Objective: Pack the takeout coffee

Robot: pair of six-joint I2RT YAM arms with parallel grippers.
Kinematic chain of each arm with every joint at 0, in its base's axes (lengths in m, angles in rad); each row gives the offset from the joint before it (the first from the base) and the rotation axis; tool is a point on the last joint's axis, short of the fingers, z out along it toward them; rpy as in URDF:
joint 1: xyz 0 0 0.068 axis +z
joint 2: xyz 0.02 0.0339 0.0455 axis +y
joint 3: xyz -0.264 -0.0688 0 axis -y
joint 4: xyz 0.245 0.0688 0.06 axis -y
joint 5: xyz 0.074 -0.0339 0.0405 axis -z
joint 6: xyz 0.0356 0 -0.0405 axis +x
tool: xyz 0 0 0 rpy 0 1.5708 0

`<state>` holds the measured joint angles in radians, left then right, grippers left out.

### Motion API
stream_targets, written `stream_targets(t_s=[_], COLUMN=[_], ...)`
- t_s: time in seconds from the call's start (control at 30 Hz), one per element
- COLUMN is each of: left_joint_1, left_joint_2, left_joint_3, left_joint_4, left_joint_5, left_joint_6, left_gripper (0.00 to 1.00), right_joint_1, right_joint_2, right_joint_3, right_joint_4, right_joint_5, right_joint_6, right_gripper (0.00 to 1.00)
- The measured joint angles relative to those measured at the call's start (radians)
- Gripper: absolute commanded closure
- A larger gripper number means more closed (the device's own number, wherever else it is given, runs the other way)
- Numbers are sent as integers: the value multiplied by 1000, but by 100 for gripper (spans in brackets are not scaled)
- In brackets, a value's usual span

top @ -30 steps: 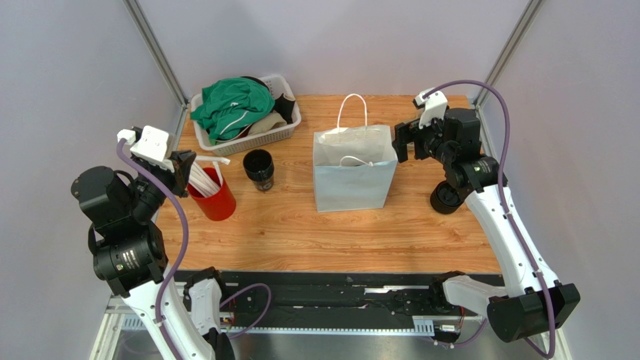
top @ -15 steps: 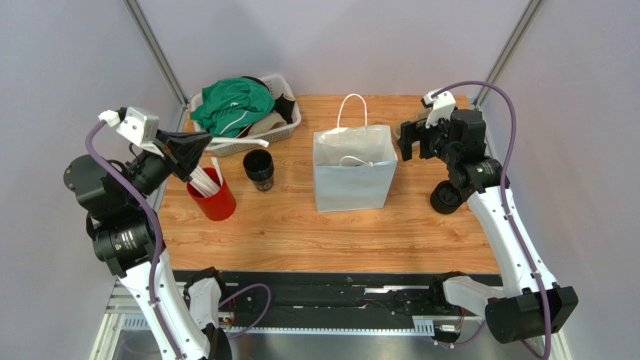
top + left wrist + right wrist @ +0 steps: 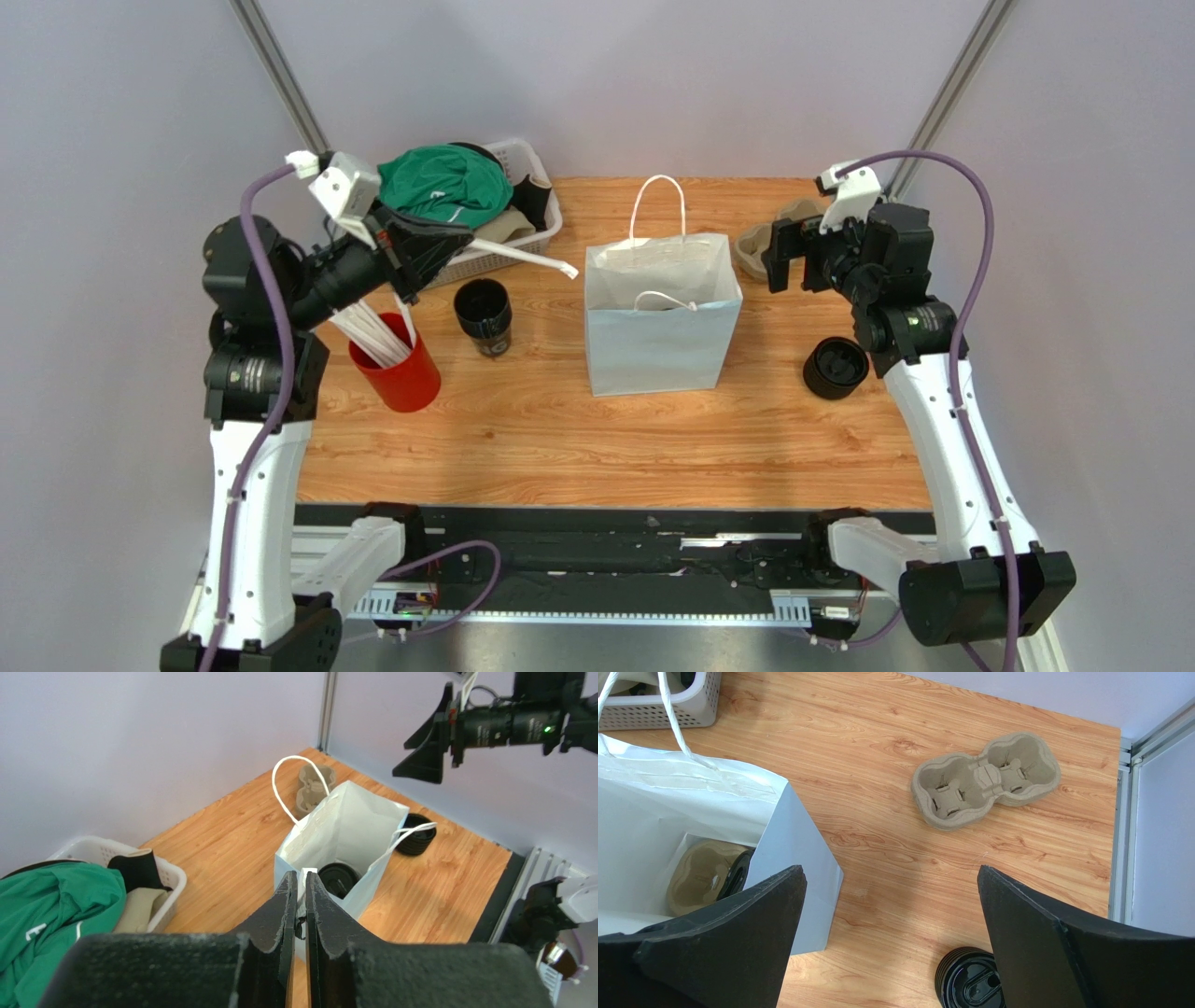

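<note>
The takeout coffee (image 3: 337, 879), a black cup with a round lid, stands inside the white paper bag (image 3: 659, 336) next to a brown carrier (image 3: 699, 875). My left gripper (image 3: 456, 247) is shut on a white straw (image 3: 522, 256), which points toward the bag. In the left wrist view the jaws (image 3: 300, 882) are pressed together, with the straw's white end showing between the tips. My right gripper (image 3: 794, 266) hangs open right of the bag and holds nothing; in its wrist view the gripper (image 3: 892, 875) is over bare wood.
A red cup (image 3: 404, 375) with white straws and a black open-topped cup (image 3: 484, 315) stand left of the bag. A white basket (image 3: 540, 238) of clothes sits at the back left. A brown cup carrier (image 3: 983, 780) and a squat black lid stack (image 3: 838, 367) lie right of the bag.
My left gripper rose from the red cup and swung right toward the bag with a straw in it. My right gripper drifted right and back and opened a little wider.
</note>
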<state>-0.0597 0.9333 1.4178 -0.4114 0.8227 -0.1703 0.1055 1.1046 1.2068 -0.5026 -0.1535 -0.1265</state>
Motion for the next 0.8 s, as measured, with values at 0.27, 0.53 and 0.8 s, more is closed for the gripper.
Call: stream_targets(t_s=[0.27, 0.53, 0.8], left_joint_1=[-223, -377, -452], left_joint_2=[146, 224, 278], left_joint_3=[59, 52, -31], left_joint_4=[-10, 29, 117], left_joint_5=[-198, -294, -375], left_joint_6=[130, 190, 224], left_gripper=[92, 90, 88], right_joint_1=[-36, -43, -43], right_joint_2=[-4, 26, 42], right_joint_3=[0, 0, 0], right_joint_4=[0, -1, -1], right_joint_5=[-34, -67, -90], right_joint_6=[7, 10, 10], right_gripper=[1, 1, 1])
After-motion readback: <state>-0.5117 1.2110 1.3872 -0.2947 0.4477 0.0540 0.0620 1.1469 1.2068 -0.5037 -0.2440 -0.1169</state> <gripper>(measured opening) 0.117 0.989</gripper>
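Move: Over the clear space left of the white paper bag, the left hand holds a white straw. The bag stands about 21 cm to its right and 11 cm ahead, its middle roughly 33 cm below. The black cup lies some 11 cm ahead and 4 cm left of the hand, the red straw holder about 2 cm ahead and 15 cm left. From the right hand the bag is about 17 cm left and level with it, 18 cm lower. Sweeping right about 10 cm while reaching forward some 6 cm, the left hand carries the straw towards the open top of the paper bag. It also sinks about 7 cm, faster near the end, with the fingers tipping down some 10 degrees and keeping their pinch on the straw's near end. ##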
